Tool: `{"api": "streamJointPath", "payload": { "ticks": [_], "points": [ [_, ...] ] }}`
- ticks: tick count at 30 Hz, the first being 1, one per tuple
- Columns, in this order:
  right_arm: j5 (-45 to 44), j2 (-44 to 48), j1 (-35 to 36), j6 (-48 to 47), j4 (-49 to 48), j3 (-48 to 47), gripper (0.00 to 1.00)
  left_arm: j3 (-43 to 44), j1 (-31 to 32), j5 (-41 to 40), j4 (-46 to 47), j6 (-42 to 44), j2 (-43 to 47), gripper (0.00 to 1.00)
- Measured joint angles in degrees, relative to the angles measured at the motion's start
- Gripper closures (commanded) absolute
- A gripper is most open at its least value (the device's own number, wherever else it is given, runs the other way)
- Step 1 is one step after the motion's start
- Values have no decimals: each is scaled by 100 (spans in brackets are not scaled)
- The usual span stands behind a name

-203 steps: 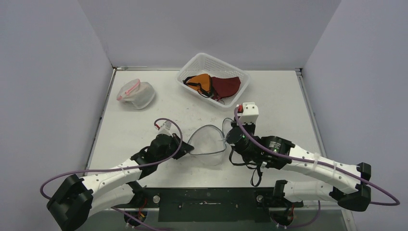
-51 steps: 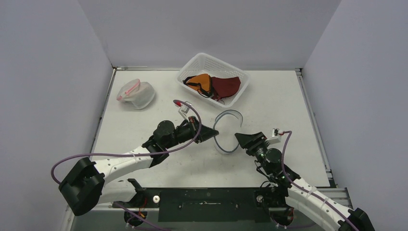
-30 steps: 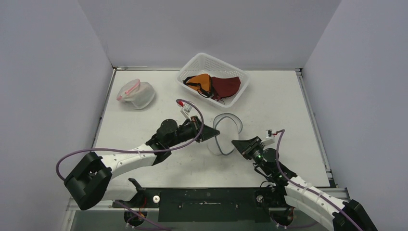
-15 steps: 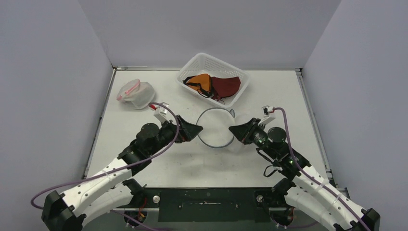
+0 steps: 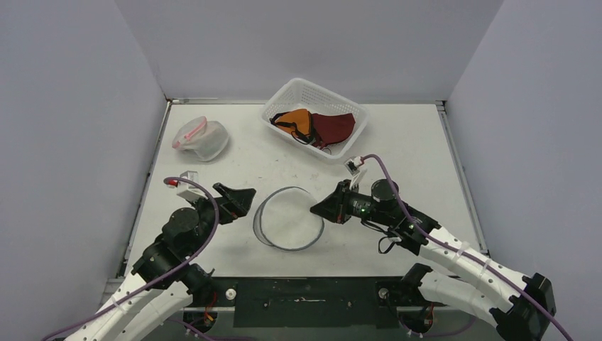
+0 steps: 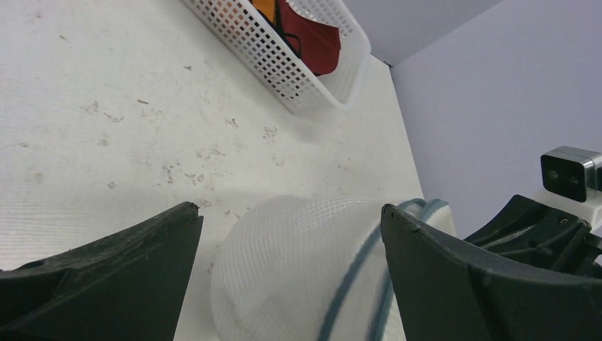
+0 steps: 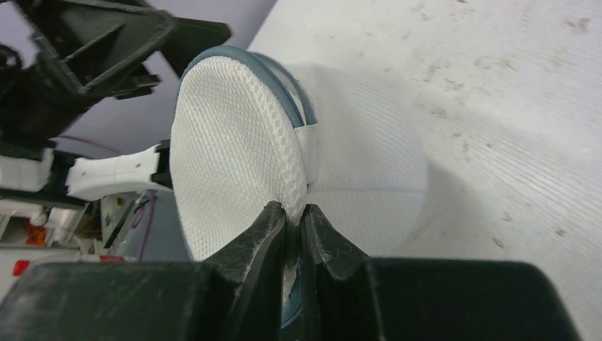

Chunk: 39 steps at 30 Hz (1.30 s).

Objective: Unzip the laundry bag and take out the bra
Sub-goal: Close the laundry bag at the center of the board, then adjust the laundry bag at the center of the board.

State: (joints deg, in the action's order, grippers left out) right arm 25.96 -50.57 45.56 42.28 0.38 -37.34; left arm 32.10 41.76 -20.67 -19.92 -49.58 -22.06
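Observation:
The laundry bag, round white mesh with a blue-grey zip rim, is held up above the table in the middle. My right gripper is shut on the mesh at its right edge, and the right wrist view shows the fabric pinched between the closed fingers. My left gripper is open just left of the bag and not touching it. In the left wrist view the bag sits between the spread fingertips. I see only white mesh and the zip rim on this bag. An orange bra and a maroon bra lie in the basket.
The white slatted basket stands at the back centre and also shows in the left wrist view as the basket. A second mesh bag with pink trim lies at the back left. Side walls border the table left and right.
The left gripper has let go of the bag and drawn back to the left and up. The right gripper has brought the bag down and leftward; it now hangs from the gripper above the table.

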Motion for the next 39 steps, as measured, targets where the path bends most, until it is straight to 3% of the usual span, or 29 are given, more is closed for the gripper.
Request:
{"api": "streamJointPath", "payload": {
  "ticks": [10, 26, 33, 37, 39],
  "points": [
    [-562, 151, -925, -273, 782, 1685, 95, -551, -24, 509, 197, 195, -649, 4],
    [-597, 649, -1152, -415, 909, 1985, 95, -999, -2, 2618, 2430, 557, -2319, 4],
    [-472, 651, -1228, -481, 927, 1987, 95, -503, 1121, 2249, 1930, 1296, -3515, 4],
    [-411, 656, -1266, -542, 962, 1987, 95, -197, 1250, 2024, 1591, 1626, -3851, 0],
    [-393, 658, -1274, -555, 960, 1987, 95, -52, 1252, 1993, 1526, 1733, -4057, 6]
  ]
}}
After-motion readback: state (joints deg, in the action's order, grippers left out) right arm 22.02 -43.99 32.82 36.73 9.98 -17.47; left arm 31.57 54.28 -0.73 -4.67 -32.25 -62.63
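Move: The open laundry bag hangs from the right hand's closed fingers, its middle about 6 cm to that hand's left, 2 cm ahead and 7 cm below. From the empty left hand, that middle is roughly 10 cm to the right, 4 cm back and 8 cm below. The white basket stands some 35 cm ahead of the left hand, 18 cm right and 20 below; the pink-trimmed bag is about 27 cm ahead, 20 left and 19 below. The laundry bag is lowered quickly, about 16 cm, and carried some 9 cm right in the right hand's kept pinch, which then stays put holding it. The left hand comes down about 15 cm and 13 cm right, ending slightly back, towards the bag's left rim, turning some 35 degrees clockwise and rolling its left side up, fingers staying wide open. ##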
